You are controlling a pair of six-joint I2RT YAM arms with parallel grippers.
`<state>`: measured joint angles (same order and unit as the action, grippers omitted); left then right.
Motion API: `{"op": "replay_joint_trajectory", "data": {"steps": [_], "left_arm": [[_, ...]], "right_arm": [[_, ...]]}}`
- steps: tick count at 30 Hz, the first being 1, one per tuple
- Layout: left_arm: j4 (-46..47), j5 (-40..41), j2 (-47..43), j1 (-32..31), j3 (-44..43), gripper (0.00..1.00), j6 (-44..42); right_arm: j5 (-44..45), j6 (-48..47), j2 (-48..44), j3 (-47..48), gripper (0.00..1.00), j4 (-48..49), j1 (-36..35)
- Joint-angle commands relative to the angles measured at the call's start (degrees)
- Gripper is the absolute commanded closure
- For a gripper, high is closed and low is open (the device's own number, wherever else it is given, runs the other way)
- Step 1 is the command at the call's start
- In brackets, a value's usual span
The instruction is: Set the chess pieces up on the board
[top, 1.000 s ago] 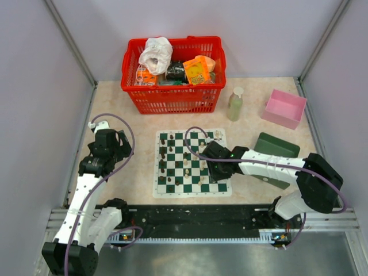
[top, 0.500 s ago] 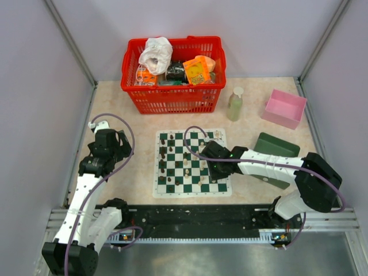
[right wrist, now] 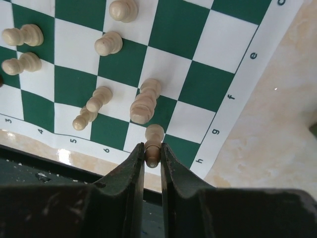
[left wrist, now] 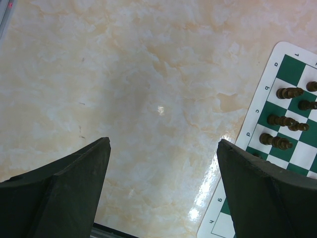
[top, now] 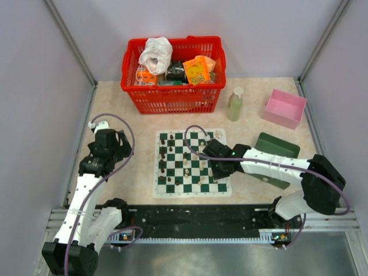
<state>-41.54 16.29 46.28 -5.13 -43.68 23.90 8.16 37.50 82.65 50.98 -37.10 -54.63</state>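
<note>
The board [top: 190, 194] lies in the middle of the table with dark brown chess pieces [top: 163, 154] on its left side and cream ones [top: 188, 167] toward the right. My right gripper [right wrist: 152, 148] is shut on a cream pawn [right wrist: 154, 136] above the board's [right wrist: 218, 42] near right corner, close to several standing cream pieces [right wrist: 144, 101]. From above, the right gripper [top: 217, 171] sits over that corner. My left gripper [left wrist: 163, 148] hangs open over bare table left of the board [left wrist: 257, 106], near dark pieces [left wrist: 290, 92]. Seen from above, the left gripper [top: 118, 144] holds nothing.
A red basket [top: 172, 98] full of packets stands behind the board. A pale green bottle [top: 234, 104] and a pink box [top: 283, 108] are at the back right. A dark green box [top: 276, 146] lies under my right arm, right of the board.
My right gripper's jaws have closed onto the cream pawn and the arm has shifted slightly right. The left arm has not moved.
</note>
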Motion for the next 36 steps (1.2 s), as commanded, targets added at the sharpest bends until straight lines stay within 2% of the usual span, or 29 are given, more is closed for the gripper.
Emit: {"op": "replay_joint_trajectory", "data": {"steps": [1,9,18,25,36], "left_arm": [[2.1,-0.1,-0.3,-0.1,0.1,0.07,0.0],[2.0,-0.3,-0.4,-0.1,0.2,0.07,0.1],[2.1,-0.6,-0.8,-0.1,0.3,0.07,0.2],[2.2,-0.9,-0.7,-0.1,0.3,0.07,0.0],[2.2,-0.7,-1.0,-0.1,0.3,0.07,0.0]], "right_arm": [[2.5,-1.6,-5.5,4.6,0.86,-4.9,-0.7],[7.8,-3.7,-6.2,9.6,0.85,-6.8,2.9],[6.2,-5.7,-4.1,8.9,0.86,-0.8,9.1],[8.6,-8.0,1.9,11.0,0.85,3.3,14.4],[4.5,-9.7,11.1,13.4,0.86,11.1,18.4]]}}
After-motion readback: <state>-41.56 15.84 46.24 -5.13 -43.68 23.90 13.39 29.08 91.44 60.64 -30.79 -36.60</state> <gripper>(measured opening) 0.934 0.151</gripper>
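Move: My right hand already holds the cream piece, just off the board near g7. The far-right square c8 that I'm taking it to lies about 14 cm ahead, 4 cm to the right and 5 cm below. The cream piece on b8 stands 3 or 4 cm beyond that square. Another cream piece, on f7, is some 3 cm ahead of my right hand and 1 cm left. From my left hand, c8 is roughly 6 cm ahead, 44 cm right and 14 cm down. I keep the cream piece pinched in my right fingers and carry it in an arc towards c8. I rise about 6 cm, swing forward some 13 cm with a drift of 4 cm to the right, then sink nearly 5 cm in the second half. On the way my wrist tips the fingers about 10 degrees forward and turns slightly clockwise. ##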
